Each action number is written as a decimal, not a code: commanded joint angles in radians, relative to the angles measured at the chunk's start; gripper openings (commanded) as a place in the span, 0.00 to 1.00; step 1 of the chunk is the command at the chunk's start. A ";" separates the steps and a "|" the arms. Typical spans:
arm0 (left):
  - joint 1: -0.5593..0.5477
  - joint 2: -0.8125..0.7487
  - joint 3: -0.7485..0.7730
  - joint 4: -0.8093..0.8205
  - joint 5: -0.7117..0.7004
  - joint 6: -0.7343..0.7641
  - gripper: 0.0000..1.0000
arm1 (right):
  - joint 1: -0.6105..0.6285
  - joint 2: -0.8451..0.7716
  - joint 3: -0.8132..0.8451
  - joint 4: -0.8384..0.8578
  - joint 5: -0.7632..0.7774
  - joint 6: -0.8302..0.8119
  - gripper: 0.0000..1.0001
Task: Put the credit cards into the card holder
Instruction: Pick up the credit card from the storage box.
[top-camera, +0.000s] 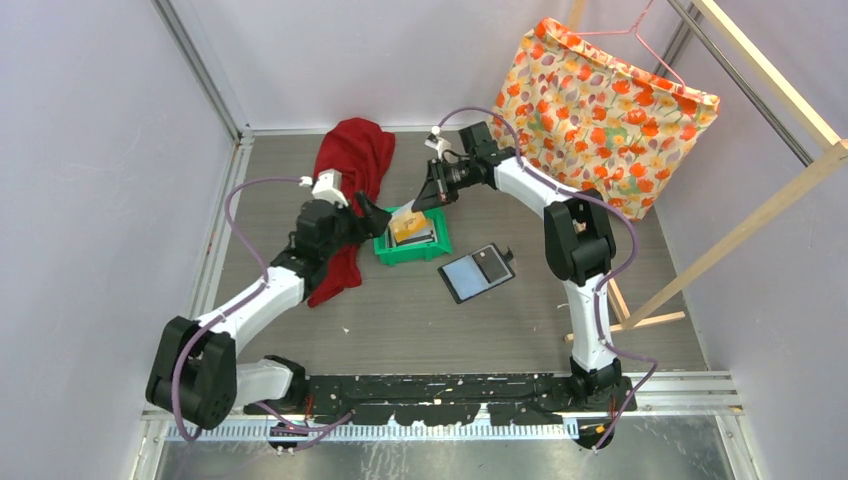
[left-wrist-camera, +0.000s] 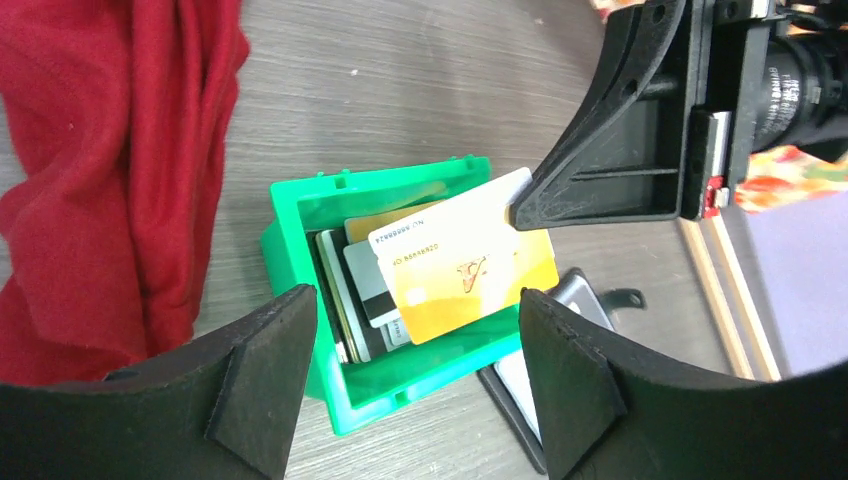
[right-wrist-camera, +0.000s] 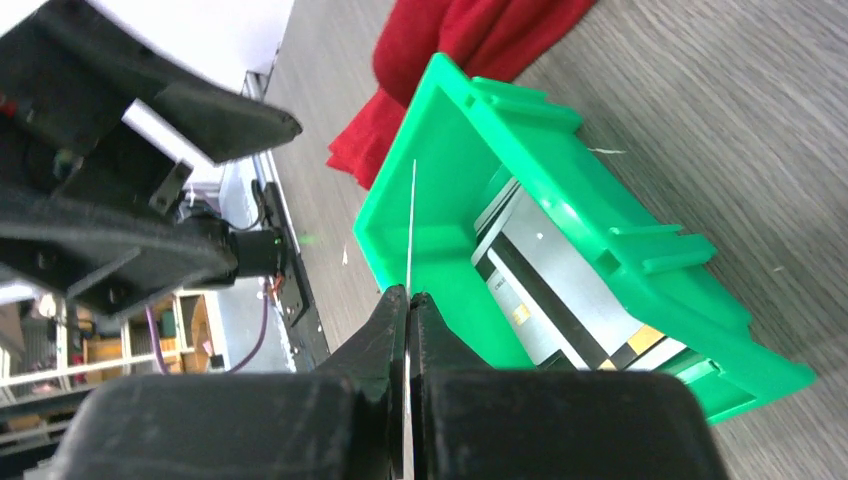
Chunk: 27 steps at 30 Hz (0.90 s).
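A green bin (top-camera: 436, 251) holds several credit cards (right-wrist-camera: 560, 290) lying in an overlapping pile. My right gripper (top-camera: 425, 200) is shut on the corner of a white and yellow-orange card (left-wrist-camera: 470, 265), held over the bin. In the right wrist view that card (right-wrist-camera: 411, 230) shows edge-on as a thin line rising from the closed tips of the right gripper (right-wrist-camera: 409, 295). My left gripper (left-wrist-camera: 418, 300) is open at the bin's left side with nothing between its fingers. The black card holder (top-camera: 477, 272) lies open on the table to the right of the bin.
A red cloth (top-camera: 350, 160) lies left of the bin, partly under the left arm. A floral bag (top-camera: 610, 110) hangs from a wooden rack at the back right. The green bin (left-wrist-camera: 400, 385) sits close to the card holder (left-wrist-camera: 512, 382).
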 joint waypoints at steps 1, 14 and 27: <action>0.150 -0.034 -0.048 0.127 0.489 0.017 0.75 | -0.021 -0.076 0.060 -0.055 -0.149 -0.129 0.01; 0.348 0.315 0.214 0.245 1.156 -0.019 0.68 | -0.027 0.056 0.357 -0.507 -0.212 -0.700 0.01; 0.348 0.527 0.206 0.789 1.230 -0.221 0.51 | -0.027 0.096 0.408 -0.506 -0.248 -0.690 0.01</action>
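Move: The credit card, already in the right fingers, has its middle about 3 cm left, 2 cm back and 3 cm below the right hand; from the open left hand it is some 8 cm right, 2 cm forward and 6 cm lower. The green storage box sits beneath, roughly 3 cm back, 2 cm left and 10 cm below the right hand. The open card holder lies about 9 cm back, 12 cm right and 13 cm below that same hand. The card, still pinched at its corner, is carried up some 5 cm above the green box and slightly right by the right hand, which rolls and swings about 20 degrees counter-clockwise, then sinks a little. The left hand swings some 45 degrees clockwise to face the card's edge, rolls its left side down, shifts a few centimetres right, up and slightly forward, and partly closes its fingers, still short of the card. ##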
